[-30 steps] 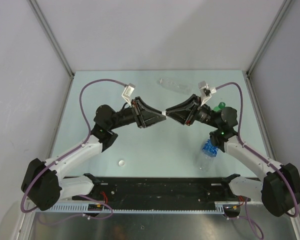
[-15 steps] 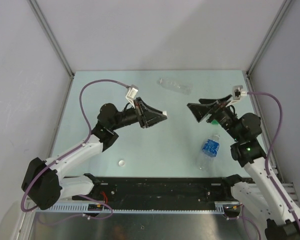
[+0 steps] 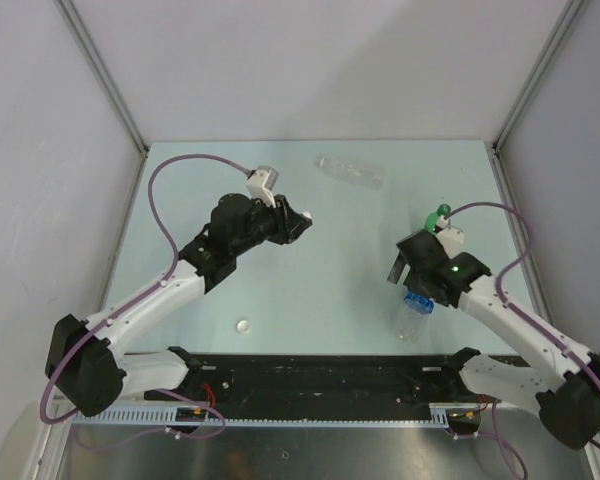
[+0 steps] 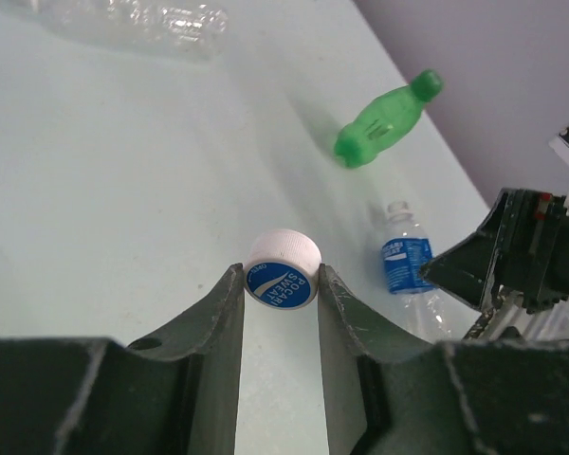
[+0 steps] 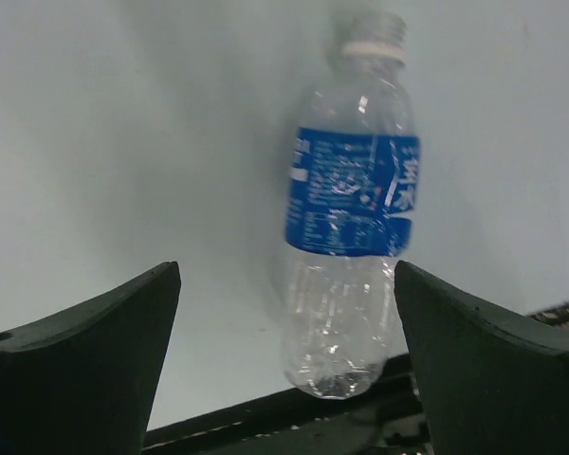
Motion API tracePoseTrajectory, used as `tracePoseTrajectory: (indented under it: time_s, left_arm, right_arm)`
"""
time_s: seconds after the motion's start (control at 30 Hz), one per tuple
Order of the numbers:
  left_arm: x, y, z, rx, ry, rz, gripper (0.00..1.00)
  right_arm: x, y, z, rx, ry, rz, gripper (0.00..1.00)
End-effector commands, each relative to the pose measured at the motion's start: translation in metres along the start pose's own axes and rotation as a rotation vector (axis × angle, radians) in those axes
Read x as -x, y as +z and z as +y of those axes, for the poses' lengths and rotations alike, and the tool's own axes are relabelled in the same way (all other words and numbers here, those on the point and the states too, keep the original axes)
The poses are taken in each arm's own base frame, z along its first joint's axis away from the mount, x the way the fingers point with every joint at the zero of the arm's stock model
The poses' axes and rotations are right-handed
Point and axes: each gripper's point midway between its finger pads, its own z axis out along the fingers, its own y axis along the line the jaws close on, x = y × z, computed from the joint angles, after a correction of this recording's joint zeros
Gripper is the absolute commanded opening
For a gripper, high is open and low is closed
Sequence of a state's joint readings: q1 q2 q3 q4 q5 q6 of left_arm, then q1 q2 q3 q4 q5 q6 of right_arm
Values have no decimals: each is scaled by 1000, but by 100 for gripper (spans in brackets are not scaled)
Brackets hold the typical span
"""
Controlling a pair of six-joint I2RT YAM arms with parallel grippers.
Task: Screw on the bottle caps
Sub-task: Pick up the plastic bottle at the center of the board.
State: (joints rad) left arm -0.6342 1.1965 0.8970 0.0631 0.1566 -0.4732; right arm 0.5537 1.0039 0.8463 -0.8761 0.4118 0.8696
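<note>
My left gripper (image 4: 281, 277) (image 3: 302, 222) is shut on a white bottle cap (image 4: 283, 270) with a blue printed top, held between its fingertips above the table's middle. The blue-label bottle (image 5: 351, 199) (image 3: 415, 305) (image 4: 406, 265) lies on its side near the front right, its neck uncapped. My right gripper (image 5: 286, 284) (image 3: 405, 280) hangs open just above it, with nothing between the fingers. A green bottle (image 4: 384, 121) (image 3: 438, 215) lies behind the right arm with its green cap (image 4: 425, 83) on. The clear unlabelled bottle (image 3: 350, 170) (image 4: 142, 19) lies at the back. Another white cap (image 3: 243, 325) sits at the front left.
The black rail (image 3: 320, 375) holding the arm bases runs along the near edge, just in front of the blue-label bottle's base. Grey walls and metal posts (image 3: 105, 80) enclose the pale green table (image 3: 180, 190) on three sides.
The two grippers met tip to tip a second ago. The right one opened, let go of the cap and swung right and down over the blue-label bottle. The left drew back slightly, keeping the cap.
</note>
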Motion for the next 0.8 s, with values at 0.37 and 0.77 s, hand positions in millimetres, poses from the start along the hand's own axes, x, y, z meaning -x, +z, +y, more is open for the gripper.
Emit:
tracePoseTrajectory:
  time_s: [0.37, 0.77]
  left_arm:
    - [6, -3, 13, 72, 53, -5, 7]
    - [46, 4, -14, -60, 171, -39, 6]
  right_arm:
    - [-40, 40, -42, -198, -8, 16, 98]
    - [-28, 66, -7, 148, -82, -14, 63]
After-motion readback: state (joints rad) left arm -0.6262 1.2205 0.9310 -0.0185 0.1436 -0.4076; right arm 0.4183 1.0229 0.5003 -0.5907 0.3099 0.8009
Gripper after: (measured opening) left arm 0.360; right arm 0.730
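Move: The plastic bottle with the blue label lies on the board about 3 cm back and 3 cm to the right of the right hand, its middle some 10 cm below, neck pointing forward. The green bottle stands roughly 20 cm beyond it and 6 cm farther right. From the left hand, which holds a cap, the plastic bottle is about 13 cm back, 28 cm to the right and 23 cm lower. The plastic bottle is straddled by the right hand, which sinks about 10 cm onto it while easing some 3 cm back and 3 cm right, then creeps about a centimetre forward again. The wide-open fingers stay open until low, then close by about a quarter until the pads come against the bottle's sides at the lower part of the label. ##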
